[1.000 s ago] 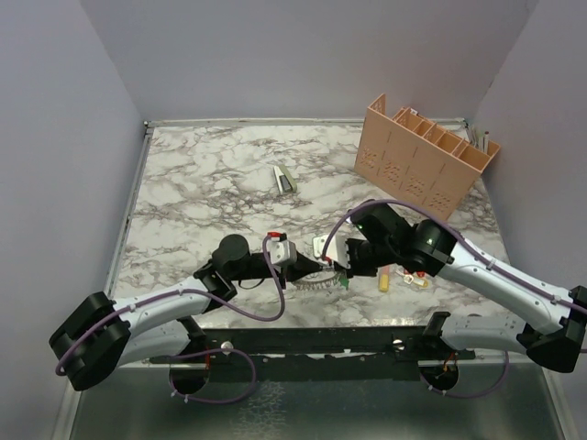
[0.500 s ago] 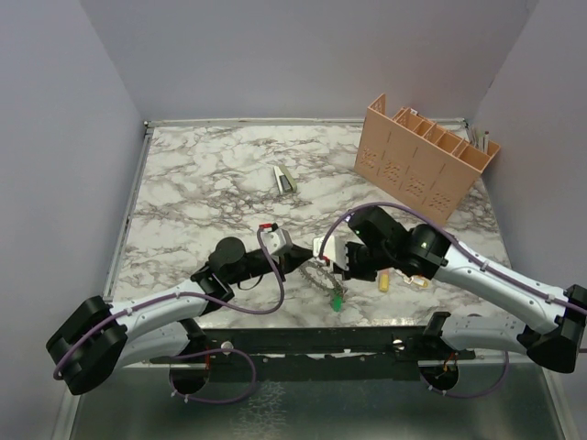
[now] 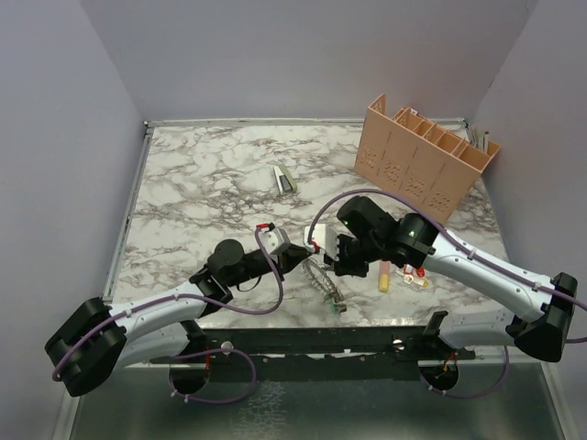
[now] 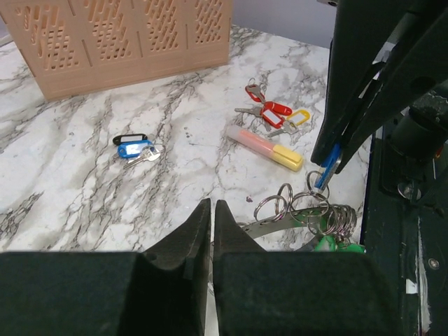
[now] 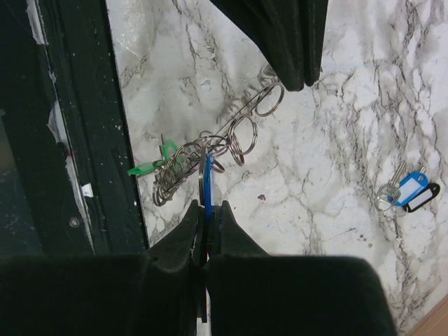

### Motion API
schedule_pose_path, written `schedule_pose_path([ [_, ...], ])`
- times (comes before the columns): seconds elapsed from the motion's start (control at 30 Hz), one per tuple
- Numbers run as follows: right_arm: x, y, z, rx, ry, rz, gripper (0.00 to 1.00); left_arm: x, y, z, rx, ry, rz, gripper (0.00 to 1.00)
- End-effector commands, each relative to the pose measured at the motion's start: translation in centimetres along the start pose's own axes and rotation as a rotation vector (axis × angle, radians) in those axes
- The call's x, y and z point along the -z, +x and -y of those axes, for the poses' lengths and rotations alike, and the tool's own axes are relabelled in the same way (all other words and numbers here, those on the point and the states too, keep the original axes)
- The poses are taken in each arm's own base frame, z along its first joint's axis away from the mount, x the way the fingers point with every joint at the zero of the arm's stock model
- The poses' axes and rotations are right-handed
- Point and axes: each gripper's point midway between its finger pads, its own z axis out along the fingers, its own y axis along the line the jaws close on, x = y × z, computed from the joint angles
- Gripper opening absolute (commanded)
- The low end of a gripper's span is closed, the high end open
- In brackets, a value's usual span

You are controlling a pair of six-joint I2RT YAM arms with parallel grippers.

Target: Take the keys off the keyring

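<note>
The keyring (image 4: 280, 222), a grey metal band threaded with small split rings, lies tilted near the front edge, also the keyring (image 3: 323, 278). Its near end runs in behind the fingertips of my left gripper (image 4: 211, 208), which is shut on it. My right gripper (image 5: 208, 207) is shut on a blue-headed key (image 5: 208, 180), held just above the ring cluster (image 5: 187, 166). I cannot tell whether that key is still threaded. A green-headed key (image 5: 155, 165) hangs on the cluster beside the black rail. Another blue key (image 4: 136, 149) lies loose on the marble.
A bunch with red and yellow tags (image 4: 274, 112) and a pink-yellow tube (image 4: 266, 146) lie right of the ring. A tan slotted organizer (image 3: 424, 156) stands at the back right. A small silver-green object (image 3: 284, 178) lies mid-table. The black front rail (image 5: 77, 140) is close.
The right gripper has kept the blue key close to the ring. The keyring and green key have sagged toward the front edge. The left gripper has shifted slightly away from the front rail.
</note>
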Motion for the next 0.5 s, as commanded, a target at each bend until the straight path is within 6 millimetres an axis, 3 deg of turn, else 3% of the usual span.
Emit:
schedule_pose_path([
  [0.0,0.4,-1.9,0.7,-0.073,0.045,0.055,0.01,0.5,-0.6,0.4,-0.020,0.013,0.029,0.10],
  [0.17,0.5,-2.4,1.2,-0.157,0.086,0.070,0.00,0.7,-0.6,0.7,-0.024,0.030,0.031,0.25],
  [0.47,0.7,-3.3,2.5,-0.385,0.182,0.099,0.00,0.9,-0.8,0.9,-0.006,0.025,0.045,0.42],
])
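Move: The keyring hangs from the blue key already pinched in the right hand. Its middle is about 5 cm back, 3 cm right and 5 cm below the left hand, and about 3 cm left and 5 cm below the right. The blue key is some 5 cm back and 6 cm right of the left hand. From the left hand, the loose blue-tag keys lie about 14 cm ahead and 13 cm right, on the table. Left fingers open by the keyring, staying put; right, still pinching its blue key, turns some 15 degrees clockwise. ##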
